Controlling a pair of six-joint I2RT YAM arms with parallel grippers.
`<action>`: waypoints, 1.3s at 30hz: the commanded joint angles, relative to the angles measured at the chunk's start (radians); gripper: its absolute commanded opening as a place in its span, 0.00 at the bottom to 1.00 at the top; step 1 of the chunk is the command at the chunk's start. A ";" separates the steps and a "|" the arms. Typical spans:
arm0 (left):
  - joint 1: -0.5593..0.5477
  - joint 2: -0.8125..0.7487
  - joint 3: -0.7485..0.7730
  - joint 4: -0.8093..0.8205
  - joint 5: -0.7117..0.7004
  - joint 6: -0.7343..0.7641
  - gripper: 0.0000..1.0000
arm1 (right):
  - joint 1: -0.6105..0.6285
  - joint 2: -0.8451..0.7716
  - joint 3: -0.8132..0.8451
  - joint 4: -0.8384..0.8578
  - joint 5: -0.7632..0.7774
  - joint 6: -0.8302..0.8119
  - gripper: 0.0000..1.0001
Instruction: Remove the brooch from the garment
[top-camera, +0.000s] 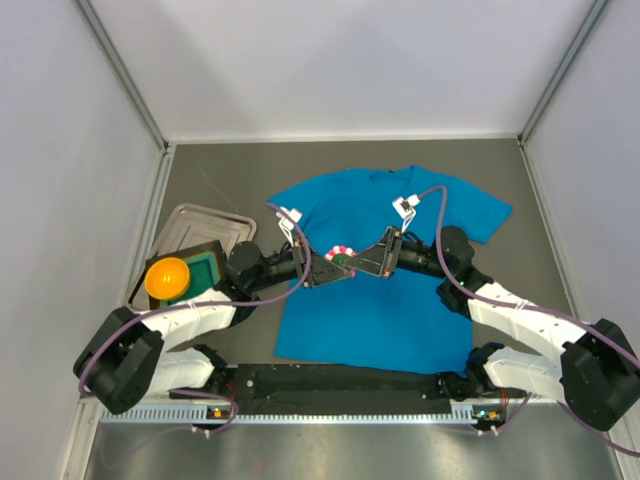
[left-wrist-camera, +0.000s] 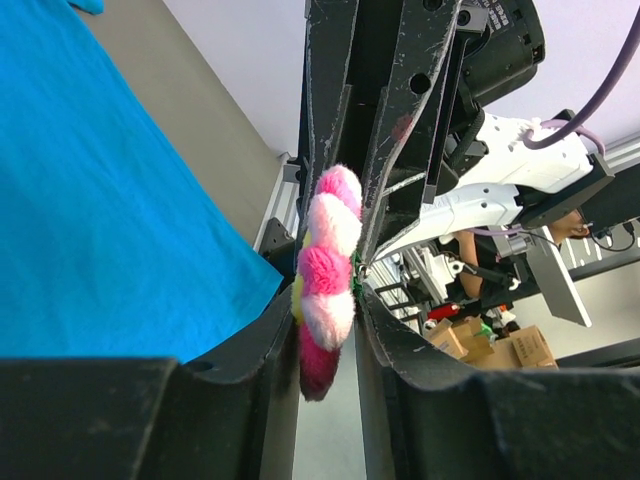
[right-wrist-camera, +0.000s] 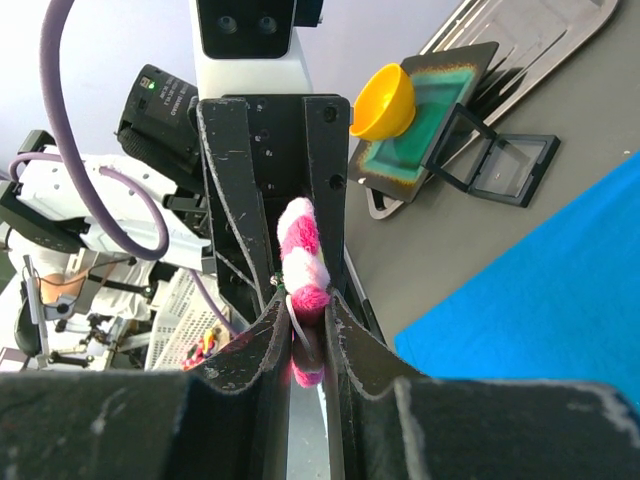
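The brooch (top-camera: 342, 252), a fluffy pink-and-white flower, is held high over the chest of the garment (top-camera: 385, 310), a blue T-shirt spread flat on the table. My left gripper (top-camera: 333, 268) comes in from the left and my right gripper (top-camera: 364, 262) from the right, tips meeting at the flower. In the left wrist view the brooch (left-wrist-camera: 326, 280) sits pinched between my left gripper's (left-wrist-camera: 327, 300) fingers, the garment (left-wrist-camera: 100, 220) off to the side. In the right wrist view my right gripper (right-wrist-camera: 308, 305) is shut on the brooch's (right-wrist-camera: 304, 255) lower petal and a thin metal pin.
A metal tray (top-camera: 205, 222) lies at the left of the table. On it stands a dark green-lined box (top-camera: 208, 262) with an orange round bowl-like thing (top-camera: 167, 278). Grey walls enclose the table on three sides. The arms' base rail (top-camera: 340, 382) runs along the near edge.
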 joint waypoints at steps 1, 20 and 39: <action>-0.007 -0.022 0.052 0.015 0.020 0.039 0.31 | 0.014 -0.016 0.057 0.013 -0.021 -0.020 0.00; -0.007 -0.028 0.061 -0.012 0.018 0.048 0.35 | 0.014 -0.019 0.060 0.012 -0.022 -0.019 0.00; 0.070 -0.323 -0.018 -0.444 -0.048 0.104 0.66 | 0.016 -0.113 0.129 -0.279 0.127 -0.311 0.00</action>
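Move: The brooch, already off the garment, is held up between the two hands. It sits about 2 cm ahead of the left hand's point at the same height, and about 1 cm ahead and 2 cm to the left of the right hand's point. From the left hand, the garment's middle lies some 7 cm to the right, level fore and aft, 22 cm below; the black frame is roughly 18 cm left, 1 cm back, also 22 cm below. Left fingers open and draw about 2 cm left off the brooch; the right hand keeps its pinch. ##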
